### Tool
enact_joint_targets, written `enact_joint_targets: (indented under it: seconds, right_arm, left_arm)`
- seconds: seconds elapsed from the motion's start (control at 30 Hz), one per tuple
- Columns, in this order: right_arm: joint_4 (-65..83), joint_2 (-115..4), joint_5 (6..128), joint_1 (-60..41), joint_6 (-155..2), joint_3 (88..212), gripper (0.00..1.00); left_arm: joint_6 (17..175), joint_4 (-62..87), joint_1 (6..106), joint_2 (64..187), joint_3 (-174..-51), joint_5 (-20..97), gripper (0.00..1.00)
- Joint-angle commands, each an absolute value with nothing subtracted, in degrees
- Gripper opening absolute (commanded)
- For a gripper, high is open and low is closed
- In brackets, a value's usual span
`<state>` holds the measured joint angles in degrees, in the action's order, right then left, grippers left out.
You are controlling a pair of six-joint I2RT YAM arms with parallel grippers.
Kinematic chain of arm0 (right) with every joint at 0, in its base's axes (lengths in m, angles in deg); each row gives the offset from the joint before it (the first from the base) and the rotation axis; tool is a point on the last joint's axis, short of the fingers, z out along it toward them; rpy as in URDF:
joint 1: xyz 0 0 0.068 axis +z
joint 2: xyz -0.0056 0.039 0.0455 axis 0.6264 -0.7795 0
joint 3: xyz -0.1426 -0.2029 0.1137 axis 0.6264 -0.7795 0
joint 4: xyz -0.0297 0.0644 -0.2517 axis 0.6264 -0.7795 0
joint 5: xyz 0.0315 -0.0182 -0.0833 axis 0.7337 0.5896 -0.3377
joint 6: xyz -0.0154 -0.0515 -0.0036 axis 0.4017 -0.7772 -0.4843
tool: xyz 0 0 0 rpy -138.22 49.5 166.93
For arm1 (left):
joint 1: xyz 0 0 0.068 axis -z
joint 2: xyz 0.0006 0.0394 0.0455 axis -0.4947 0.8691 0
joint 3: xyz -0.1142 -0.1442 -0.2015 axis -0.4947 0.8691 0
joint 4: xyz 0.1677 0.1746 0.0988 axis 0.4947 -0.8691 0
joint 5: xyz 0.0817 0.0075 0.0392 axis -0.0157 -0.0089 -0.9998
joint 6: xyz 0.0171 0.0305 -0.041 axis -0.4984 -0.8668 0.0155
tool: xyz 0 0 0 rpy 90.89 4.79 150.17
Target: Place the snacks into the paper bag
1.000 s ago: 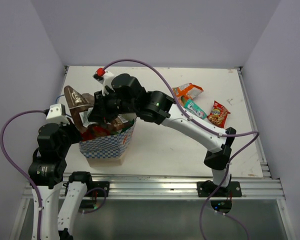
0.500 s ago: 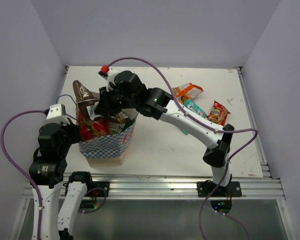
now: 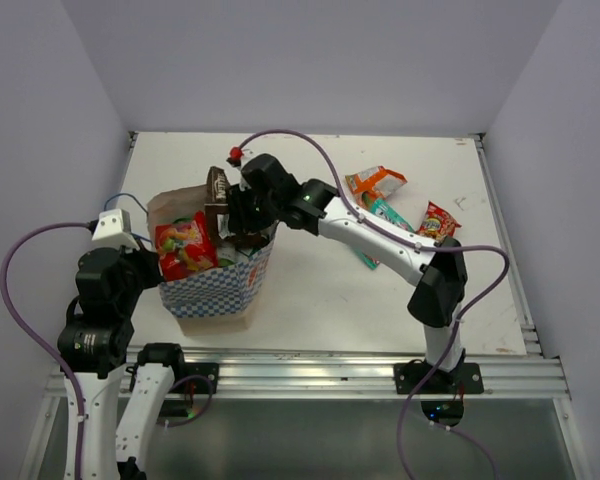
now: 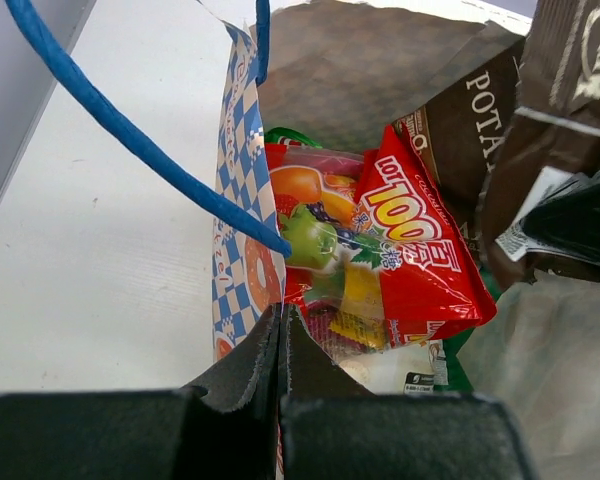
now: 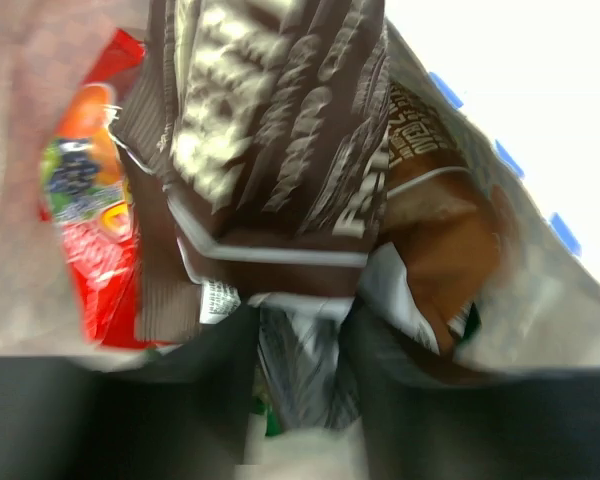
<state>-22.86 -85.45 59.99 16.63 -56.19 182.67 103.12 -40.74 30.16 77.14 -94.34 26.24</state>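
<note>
The white paper bag (image 3: 220,288) with its blue checked band stands at the near left. My left gripper (image 4: 281,325) is shut on its rim beside a blue cord handle (image 4: 130,140). Inside lie a red candy pack (image 4: 410,250) and a green-white packet. The large brown bag (image 3: 218,188) stands upright in the mouth, its top above the rim. My right gripper (image 5: 300,330) reaches into the bag from the right. Its fingers (image 5: 215,380) are apart, with the brown bag's (image 5: 280,130) silvery end seam between them.
On the table to the right lie an orange packet (image 3: 375,182), a teal packet (image 3: 385,214) partly under the right arm, and a red packet (image 3: 438,224). Walls close in the table on the left, back and right.
The right arm swung right and down, bringing the brown bag from above the bag's left rim into its mouth. Its jaws have parted. The left gripper stayed on the rim.
</note>
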Motion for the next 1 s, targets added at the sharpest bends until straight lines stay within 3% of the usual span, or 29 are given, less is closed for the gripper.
enact_joint_targets:
  seconds: [0.0,0.03,0.17,0.23,0.37,0.67,0.77,0.97]
  right_arm:
    - [-31.51,-81.01,57.38,17.11,-60.73,194.29,0.49]
    - [-35.18,-81.28,57.19,17.11,-61.52,197.90,0.65]
    - [-41.89,-79.88,51.41,17.02,-65.47,214.68,0.86]
    - [-41.90,-75.69,45.54,16.50,-66.97,214.03,0.94]
    - [-39.96,-68.72,42.78,7.05,-67.43,197.12,0.97]
    - [-28.29,-67.48,44.35,-10.64,-62.06,161.24,0.97]
    - [-22.57,-68.97,47.34,-14.16,-61.01,154.63,0.96]
    - [-18.43,-76.08,48.14,-17.34,-63.02,153.37,0.95]
  left_arm:
    - [102.88,-37.66,30.61,77.78,-95.12,28.25,0.00]
    - [102.96,-37.23,30.61,77.87,-94.86,28.42,0.00]
    - [103.40,-36.69,30.61,78.05,-94.24,29.04,0.00]
    - [103.49,-36.69,30.61,78.05,-94.07,29.04,0.00]
    - [103.58,-36.52,30.61,77.87,-93.89,29.13,0.00]
    - [103.14,-36.69,30.61,78.13,-94.59,28.69,0.00]
    - [102.97,-36.96,30.61,77.78,-94.77,28.43,0.00]
    - [102.26,-37.05,30.61,78.57,-95.47,27.99,0.00]
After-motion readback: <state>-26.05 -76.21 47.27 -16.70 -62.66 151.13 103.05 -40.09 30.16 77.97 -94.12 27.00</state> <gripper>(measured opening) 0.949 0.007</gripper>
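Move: The right hand is over the right half of the paper bag, whose middle lies about 6 cm left, 5 cm back and 12 cm below. The teal candy packet lies roughly 33 cm to its right, 8 cm ahead and 21 cm below. Flat beside that packet, the orange packet is some 12 cm farther out, and the small red packet 16 cm farther right and 2 cm ahead. From the left hand the teal packet is about 47 cm right, 18 cm ahead. Letting go of the brown chip packet in the bag's mouth, the right fingers spread wide as the hand rises nearly 25 cm. It then swings right, some 33 cm in all, and about 10 cm forward, and drops steeply to hover open just above the teal packet, turning clockwise and tipping its fingers down. The left hand keeps its pinch on the bag's left rim. ##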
